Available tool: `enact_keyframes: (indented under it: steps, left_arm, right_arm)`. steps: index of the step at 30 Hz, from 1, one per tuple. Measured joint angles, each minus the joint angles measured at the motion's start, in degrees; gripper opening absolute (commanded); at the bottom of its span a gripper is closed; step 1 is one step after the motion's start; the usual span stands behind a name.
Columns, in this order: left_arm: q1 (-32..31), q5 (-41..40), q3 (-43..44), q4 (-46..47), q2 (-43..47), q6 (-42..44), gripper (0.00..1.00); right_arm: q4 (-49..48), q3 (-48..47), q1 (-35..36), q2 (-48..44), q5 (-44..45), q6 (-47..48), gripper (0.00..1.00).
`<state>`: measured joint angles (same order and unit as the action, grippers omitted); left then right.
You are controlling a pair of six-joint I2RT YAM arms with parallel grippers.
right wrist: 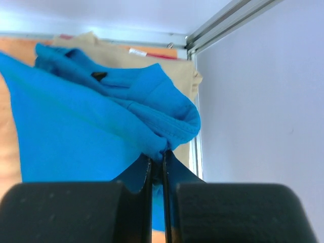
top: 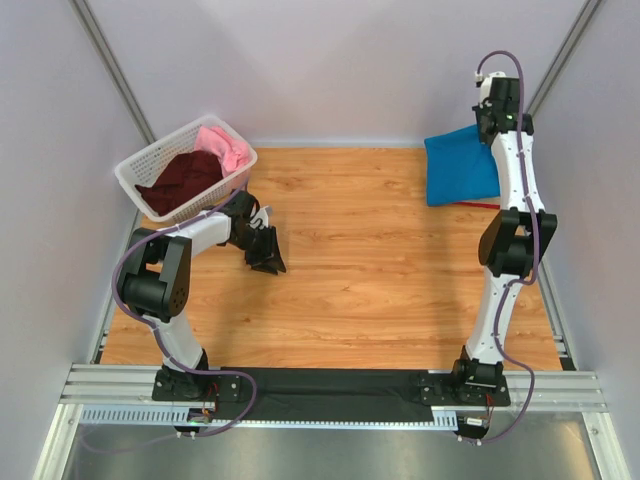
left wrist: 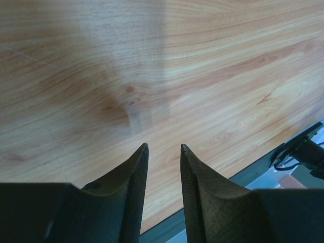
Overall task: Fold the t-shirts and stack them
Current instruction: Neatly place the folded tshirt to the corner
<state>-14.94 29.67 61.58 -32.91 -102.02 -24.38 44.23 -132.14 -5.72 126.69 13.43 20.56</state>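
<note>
A bright blue t-shirt point(top: 458, 166) lies folded at the table's far right, over a tan t-shirt point(right wrist: 178, 70) and a red one whose edge point(top: 482, 204) shows beneath. My right gripper point(right wrist: 157, 155) is shut on a bunched fold of the blue shirt point(right wrist: 76, 126) at its right side, close to the wall; in the top view this gripper point(top: 492, 126) hangs over the shirt's far right corner. My left gripper point(left wrist: 163, 147) is open and holds nothing, low over bare wood; in the top view this gripper point(top: 272, 262) sits just right of the basket. A dark maroon t-shirt point(top: 182, 180) and a pink one point(top: 226, 148) lie crumpled in the basket.
The white lattice basket point(top: 128, 180) stands at the far left corner. Grey walls close in on both sides, with a metal frame post point(right wrist: 223, 20) right beside the shirt pile. A black strip point(top: 330, 385) runs along the table's near edge.
</note>
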Motion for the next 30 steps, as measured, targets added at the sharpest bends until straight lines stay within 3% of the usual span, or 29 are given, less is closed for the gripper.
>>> enact_keyframes:
  steps: [4,8,10,11,19,23,30]
  left_arm:
    - [-0.46,-0.42,-0.42,-0.57,0.00,-0.35,0.39]
    - [-1.44,-1.36,-1.66,-1.22,-0.11,-0.94,0.39]
    - [-1.88,-1.77,-1.66,-1.64,-0.59,-1.05,0.39]
    - [-2.12,-1.90,-1.66,-1.70,-1.03,-1.05,0.39]
    - [-4.70,-2.36,-1.31,-3.69,-1.79,-1.38,0.40]
    - [-5.75,-3.06,-0.85,-4.63,-1.79,-1.49,0.41]
    - [-7.26,-4.46,0.42,-7.39,1.88,-1.99,0.43]
  right_arm:
    - [-1.27,-6.38,-3.50,5.53,-3.76,-0.96,0.00]
    - [-4.00,-9.60,-5.18,10.95,-6.03,-2.27,0.10]
    - [-6.58,-11.26,-6.10,14.60,-7.08,-3.72,0.08]
    - [-7.98,-11.89,-6.47,16.35,-7.34,-4.26,0.13]
    - [-15.54,-12.37,-10.43,22.86,-7.52,-8.24,0.22]
    - [-18.40,-12.26,-11.13,22.27,-5.64,-9.77,0.65]
    - [-18.32,-7.85,-10.14,15.56,-3.26,-12.87,0.69]
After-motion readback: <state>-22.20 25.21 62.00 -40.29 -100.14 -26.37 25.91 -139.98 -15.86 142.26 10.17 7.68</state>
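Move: The right hand holds the blue t-shirt by its far right corner; the cloth's middle is about 4 cm back, 5 cm left and 12 cm below. The tan stack's middle lies some 20 cm below the hand, 1 cm back and 3 cm left. The table's far right corner is roughly 8 cm ahead, 12 cm right and 24 cm below. From the left hand, the tan stack is about 27 cm ahead, 50 cm right and 6 cm lower. Right hand swings the shirt some 12 cm right, down and forward onto the stack, opens, rises; left eases back. ##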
